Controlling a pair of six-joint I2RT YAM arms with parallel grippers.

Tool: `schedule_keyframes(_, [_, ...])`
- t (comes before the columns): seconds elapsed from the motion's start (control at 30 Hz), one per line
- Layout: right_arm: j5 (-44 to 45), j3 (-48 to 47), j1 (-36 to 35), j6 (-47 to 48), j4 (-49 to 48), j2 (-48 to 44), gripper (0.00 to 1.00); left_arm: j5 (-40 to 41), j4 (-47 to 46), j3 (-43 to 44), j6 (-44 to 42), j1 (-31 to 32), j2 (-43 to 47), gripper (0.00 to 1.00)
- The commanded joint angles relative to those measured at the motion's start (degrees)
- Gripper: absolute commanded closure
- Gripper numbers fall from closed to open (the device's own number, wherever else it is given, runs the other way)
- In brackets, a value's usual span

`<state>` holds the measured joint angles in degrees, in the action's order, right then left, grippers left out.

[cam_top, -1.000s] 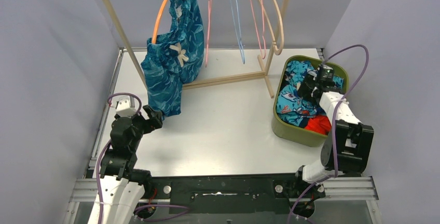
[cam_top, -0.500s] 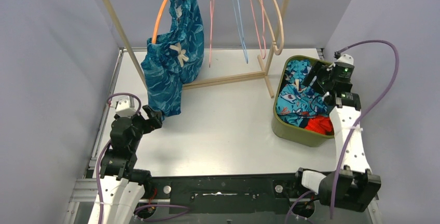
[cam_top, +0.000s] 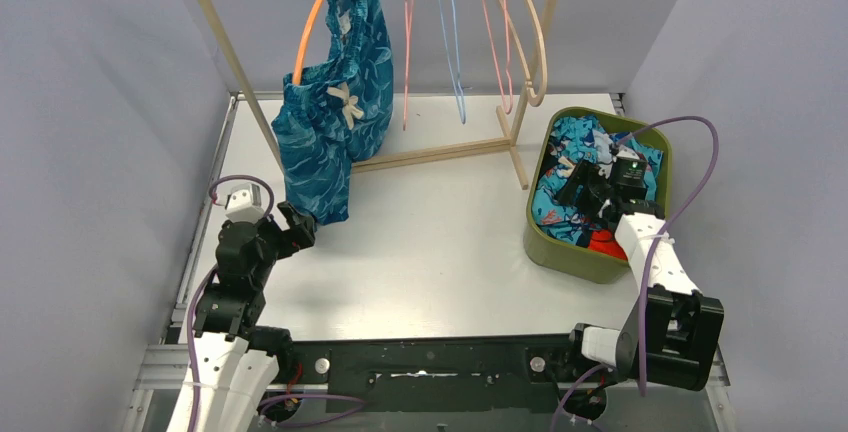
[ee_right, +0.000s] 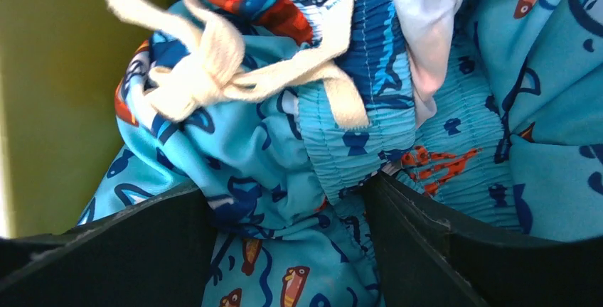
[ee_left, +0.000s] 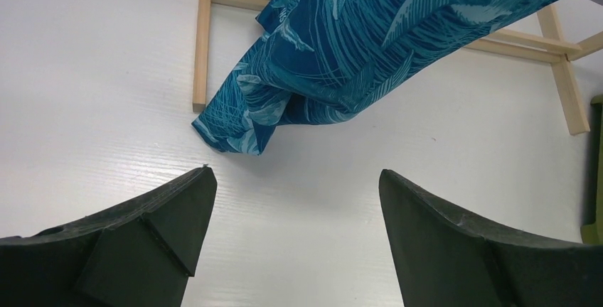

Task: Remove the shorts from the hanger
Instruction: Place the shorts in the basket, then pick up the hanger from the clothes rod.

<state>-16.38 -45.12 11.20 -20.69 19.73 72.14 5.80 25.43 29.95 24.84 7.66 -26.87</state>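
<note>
The teal leaf-print shorts (cam_top: 330,132) hang from an orange hanger (cam_top: 312,27) on the rack's rail, their lower leg drooping above the table. My left gripper (cam_top: 303,224) sits low just in front of that hem (ee_left: 242,133), open, with only bare table between its fingers (ee_left: 295,175). My right gripper (cam_top: 578,184) is down inside the green bin (cam_top: 570,257), open and pressed into the turquoise cartoon-print shorts (ee_right: 270,151), whose fabric bulges between the fingers. Their white drawstring (ee_right: 213,65) lies just beyond. An orange-red pair (cam_top: 600,243) shows at the bin's near end.
The wooden rack (cam_top: 430,155) stands across the back of the table, its base rails (ee_left: 205,44) close to the left gripper. Several empty pink and blue hangers (cam_top: 455,42) hang right of the teal shorts. Grey walls close in both sides.
The right arm rose above the bin half a second ago and has come back down into the turquoise shorts, its jaws wider than a second ago. The left gripper has barely moved.
</note>
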Motion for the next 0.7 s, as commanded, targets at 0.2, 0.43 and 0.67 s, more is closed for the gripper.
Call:
schedule_keyframes(0.2, [-1.2, -6.0, -0.1, -0.1, 3.8, -12.0, 0.27, -0.7, 2.1, 16.2, 4.4, -0.5, -5.1, 0.14])
schedule_keyframes(0.43, [-6.9, -0.8, -0.1, -3.0, 1.9, -21.6, 0.27, -5.8, 6.0, 30.4, -2.1, -0.5, -10.9, 0.14])
schedule_keyframes(0.67, [-9.5, 1.3, -0.1, -5.7, 3.2, -24.2, 0.27, -14.9, 10.0, 42.2, -8.9, -0.5, -19.9, 0.16])
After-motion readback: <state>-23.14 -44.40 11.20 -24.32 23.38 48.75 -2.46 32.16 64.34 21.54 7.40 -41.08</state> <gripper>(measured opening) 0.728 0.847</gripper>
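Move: The last hanging shorts, dark teal, have their middle about 17 cm ahead of the left hand, 6 cm to its right and 12 cm above. From that hand the stand's left foot lies 18 cm ahead and 6 cm left, down on the table, and the nearest pink hanger 24 cm ahead, 20 cm right. For the right hand those hanging shorts are about 10 cm ahead, 46 cm left and 19 cm up; the shark shorts lie 2 cm ahead, 4 cm right, just below. The right hand, its open fingertips down in the shark shorts in the basket, comes free and climbs about 11 cm, then also draws back and leftwards some 3 cm each, its fingers tipping up about 20 degrees and staying open. At the same time the left hand, empty and wide open, rises some 18 cm in front of the hanging shorts, ending a little to the right and forward, its fingers tipping up and swinging slightly clockwise towards the cloth. ##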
